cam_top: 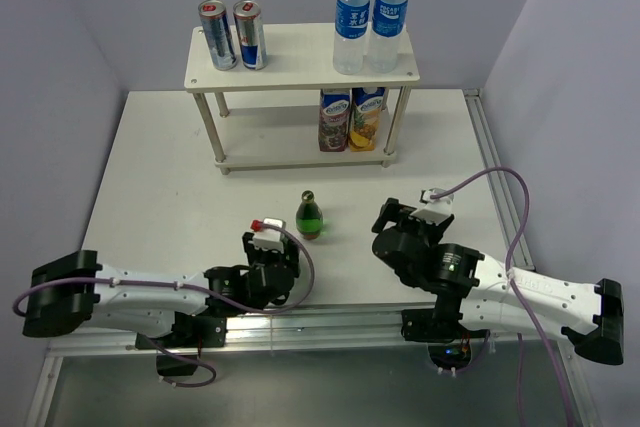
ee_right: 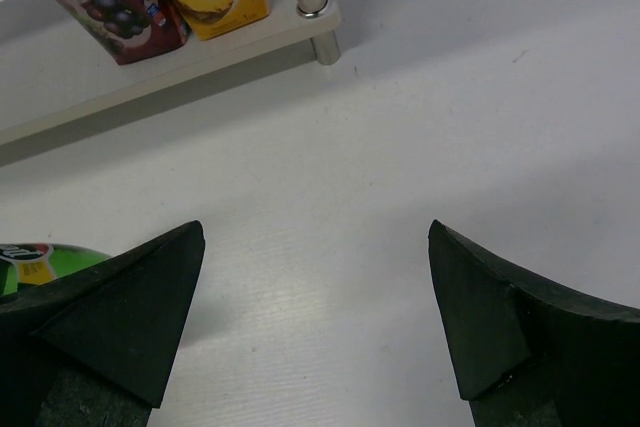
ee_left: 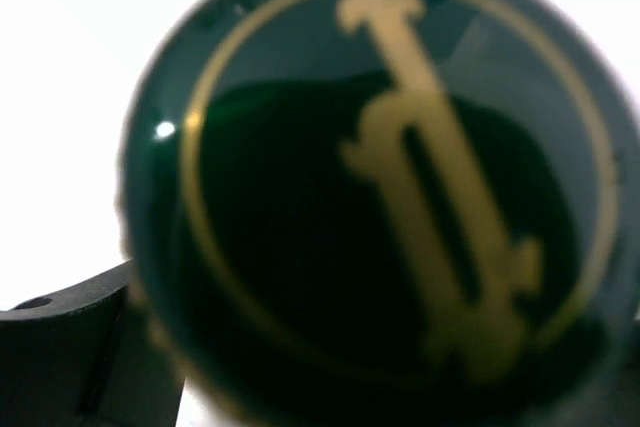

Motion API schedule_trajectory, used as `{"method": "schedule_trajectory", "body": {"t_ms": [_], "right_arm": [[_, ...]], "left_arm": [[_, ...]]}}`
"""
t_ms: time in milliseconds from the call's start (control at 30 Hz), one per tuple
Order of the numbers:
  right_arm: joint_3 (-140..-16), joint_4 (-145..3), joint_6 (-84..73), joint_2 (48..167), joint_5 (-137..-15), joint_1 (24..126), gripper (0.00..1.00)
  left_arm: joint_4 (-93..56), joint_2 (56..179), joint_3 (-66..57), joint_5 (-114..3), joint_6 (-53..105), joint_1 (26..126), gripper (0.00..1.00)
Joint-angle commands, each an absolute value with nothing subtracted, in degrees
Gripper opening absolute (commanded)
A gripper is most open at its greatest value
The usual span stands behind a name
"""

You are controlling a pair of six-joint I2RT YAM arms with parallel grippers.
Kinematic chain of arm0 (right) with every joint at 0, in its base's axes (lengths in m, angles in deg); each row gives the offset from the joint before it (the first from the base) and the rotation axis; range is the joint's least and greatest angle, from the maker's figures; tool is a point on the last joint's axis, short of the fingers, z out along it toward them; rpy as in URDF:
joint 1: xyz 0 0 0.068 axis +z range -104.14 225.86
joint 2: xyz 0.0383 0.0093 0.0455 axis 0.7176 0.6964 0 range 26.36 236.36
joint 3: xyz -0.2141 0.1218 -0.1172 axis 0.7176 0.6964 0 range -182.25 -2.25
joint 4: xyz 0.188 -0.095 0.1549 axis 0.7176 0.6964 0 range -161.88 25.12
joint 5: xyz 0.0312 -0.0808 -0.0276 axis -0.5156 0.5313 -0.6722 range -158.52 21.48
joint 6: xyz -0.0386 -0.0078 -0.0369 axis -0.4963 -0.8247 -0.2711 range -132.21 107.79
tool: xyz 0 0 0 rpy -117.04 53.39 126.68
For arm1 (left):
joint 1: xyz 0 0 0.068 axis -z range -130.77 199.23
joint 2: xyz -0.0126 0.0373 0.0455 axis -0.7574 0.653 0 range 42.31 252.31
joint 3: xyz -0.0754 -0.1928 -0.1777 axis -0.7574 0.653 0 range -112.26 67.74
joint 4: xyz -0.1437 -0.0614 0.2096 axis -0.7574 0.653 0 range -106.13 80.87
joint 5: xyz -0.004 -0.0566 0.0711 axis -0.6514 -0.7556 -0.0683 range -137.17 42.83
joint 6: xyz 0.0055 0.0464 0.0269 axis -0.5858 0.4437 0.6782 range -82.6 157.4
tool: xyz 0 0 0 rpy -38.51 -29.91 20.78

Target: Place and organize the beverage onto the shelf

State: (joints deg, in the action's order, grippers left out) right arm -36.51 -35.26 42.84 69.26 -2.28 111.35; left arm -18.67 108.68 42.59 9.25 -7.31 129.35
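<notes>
A small round green bottle with a gold emblem stands on the table in front of the shelf. My left gripper holds another bottle to the near left of it. In the left wrist view the bottle fills the frame, blurred, and one dark finger lies against its lower left side. My right gripper hovers open over bare table to the bottle's right, with the bottle's label just showing past its left finger.
The shelf's top board holds two cans at the left and two water bottles at the right. Two juice cartons stand on the lower board, right side. White walls close in the table.
</notes>
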Motion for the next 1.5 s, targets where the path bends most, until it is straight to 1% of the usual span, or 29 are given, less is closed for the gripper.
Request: {"method": "schedule_trajectory", "body": {"t_ms": [0,100,133,200,233,300,333,400,433,533,633,900,1167,1467], "right_arm": [[-36.0,-37.86,42.2,69.08,-1.46,111.78,1.0],[-36.17,-37.95,42.11,69.17,-1.55,111.69,1.0],[-36.17,-37.86,41.93,69.16,-1.55,111.69,1.0],[-36.0,-38.47,41.67,68.81,-1.81,111.69,1.0],[-35.91,-38.74,41.41,68.55,-1.81,111.69,1.0],[-35.73,-39.7,40.44,68.38,-1.99,111.77,1.0],[-35.56,-40.06,40.0,68.2,-2.25,111.78,1.0],[-35.82,-40.68,38.95,68.02,-2.43,111.69,1.0],[-35.91,-40.68,38.86,67.76,-2.51,111.69,1.0],[-35.64,-40.41,38.77,66.88,-2.52,111.69,1.0],[-34.94,-41.02,38.33,65.74,-2.95,111.77,1.0],[-35.12,-41.03,38.68,67.23,-2.78,111.69,1.0],[-34.68,-42.43,37.98,67.85,-2.95,111.77,1.0],[-34.42,-42.61,38.15,68.81,-2.87,111.69,1.0]], "left_arm": [[-20.33,102.79,39.43,16.74,-4.02,127.47,0.0],[-26.83,99.88,40.75,12.0,3.27,121.32,0.0],[-30.42,99.18,41.1,10.76,4.52,117.56,0.0],[-33.78,99.17,41.02,5.94,8.12,113.5,0.0],[-35.88,100.22,40.41,4.78,10.48,109.31,0.0],[-39.49,101.89,38.83,1.45,12.96,105.24,0.0],[-40.9,103.98,37.17,-1.96,14.97,101.31,0.0],[-43.28,106.1,34.96,-5.59,16.66,97.51,0.0],[-44.07,108.03,33.04,-7.95,17.62,94.01,0.0],[-46.53,111.98,29.17,-13.49,18.85,88.2,0.0],[-47.68,116.74,24.77,-16.31,19.65,84.15,0.0],[-47.68,129.74,12.47,-21.94,21.41,77.98,0.0],[-47.07,137.22,6.13,-23.79,21.58,74.02,0.0],[-45.92,143.29,1.03,-21.15,22.99,72.79,0.0]]}}
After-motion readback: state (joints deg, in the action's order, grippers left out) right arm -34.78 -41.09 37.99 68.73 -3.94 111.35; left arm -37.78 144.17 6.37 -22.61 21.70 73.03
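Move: The held green bottle is bound for the left end of the lower shelf, about 33 cm ahead of the left hand, 10 cm to its left and some 4 cm below it. The shelf's left front post stands about 26 cm ahead and 16 cm left; the grape carton is about 30 cm ahead, 14 cm right and 7 cm higher. The other green bottle stands some 10 cm ahead, 7 cm right and 3 cm lower. From the right hand, that shelf spot is about 29 cm ahead, 36 cm left and 11 cm down. The green bottle, still gripped by the left hand, is carried quickly forward by some 32 cm and about 10 cm left, the leftward part mostly early, to the lower shelf's left end under the top board. The hand rises 8 cm on the way and then sinks 3 cm as it slows, the wrist turning nearly 20 degrees counter-clockwise; the fingers keep their hold. ##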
